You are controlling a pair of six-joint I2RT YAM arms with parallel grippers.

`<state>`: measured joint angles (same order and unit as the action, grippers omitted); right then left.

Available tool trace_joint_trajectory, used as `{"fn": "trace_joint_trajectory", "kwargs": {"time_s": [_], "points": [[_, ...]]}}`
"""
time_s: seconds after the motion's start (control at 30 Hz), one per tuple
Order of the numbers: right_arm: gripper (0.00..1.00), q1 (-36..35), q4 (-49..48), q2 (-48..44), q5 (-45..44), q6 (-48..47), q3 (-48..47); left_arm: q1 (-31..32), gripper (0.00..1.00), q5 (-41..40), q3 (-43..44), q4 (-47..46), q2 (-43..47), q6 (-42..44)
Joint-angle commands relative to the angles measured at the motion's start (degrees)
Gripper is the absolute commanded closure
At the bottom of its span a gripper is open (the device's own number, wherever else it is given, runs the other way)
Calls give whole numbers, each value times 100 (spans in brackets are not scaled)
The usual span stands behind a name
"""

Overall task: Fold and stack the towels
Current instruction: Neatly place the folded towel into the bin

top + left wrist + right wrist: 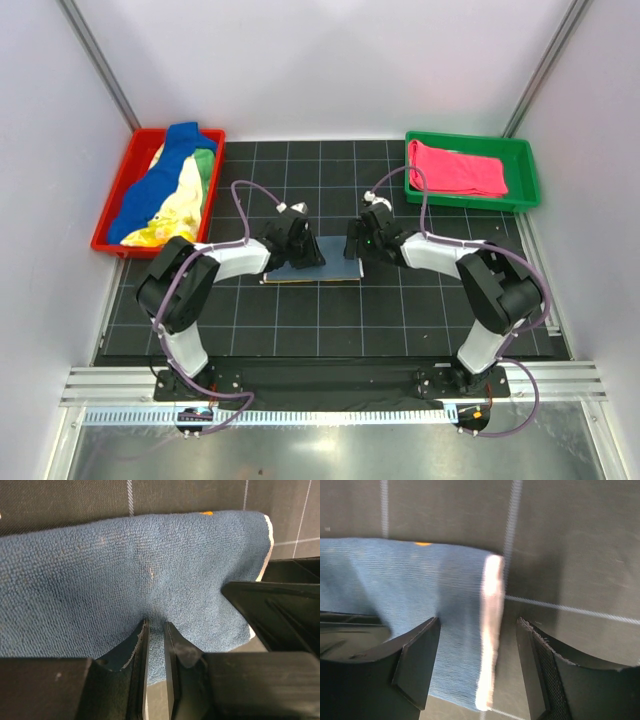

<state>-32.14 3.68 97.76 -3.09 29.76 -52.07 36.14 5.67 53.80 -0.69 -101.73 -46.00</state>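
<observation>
A folded dark blue towel (327,267) lies flat on the black gridded mat between the two arms. My left gripper (303,246) is over about its middle; in the left wrist view its narrow jaws (156,625) are slightly apart over the blue towel (125,565). My right gripper (355,246) is at the towel's right end. In the right wrist view it (479,622) stands open, one finger over the blue towel (420,580) and one over the bare mat, astride the towel's white edge (490,630) without gripping it.
A red tray (108,215) at the back left holds a heap of blue, green and yellow towels (165,190). A green tray (470,139) at the back right holds a folded pink-red towel (458,168). White walls close in the sides and back.
</observation>
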Motion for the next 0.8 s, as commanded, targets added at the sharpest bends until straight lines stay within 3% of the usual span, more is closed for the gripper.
{"fn": "trace_joint_trajectory", "kwargs": {"time_s": [0.0,0.3,0.4,0.43,0.77], "points": [[31,-205,-131,261,-147,-49,-154,7,78,-13,78,-371,-57,-23],[42,-494,0,156,-560,215,-66,7,79,13,43,-406,-75,-67],[52,-556,184,209,-649,180,-224,7,79,22,43,-406,21,-85],[60,-574,212,226,-675,171,-259,7,79,30,51,-397,65,-85],[85,-574,668,121,-1017,-110,-505,7,78,-364,280,323,1321,56]]}}
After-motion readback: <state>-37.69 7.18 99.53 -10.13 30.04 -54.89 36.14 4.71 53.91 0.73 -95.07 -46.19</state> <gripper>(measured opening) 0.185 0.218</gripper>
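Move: The blue towel lies folded flat, its right edge right under the right hand's open fingers, about 1 cm below and neither ahead nor aside; its middle is some 11 cm to the left of the right hand. The green bin stands about 20 cm ahead and 28 cm to the right of the right hand. From the left hand, whose nearly shut fingers are on the towel's middle, that edge is about 10 cm to the right, level in reach. The blue towel's right edge is taken by the right gripper, which slides about 2 cm left over it, close to the table, then draws back about 1 cm while its wide-open fingers shut and pinch the layers. The left fingers keep resting on the towel's middle meanwhile, then lift off, rising about 4 cm at the end. ##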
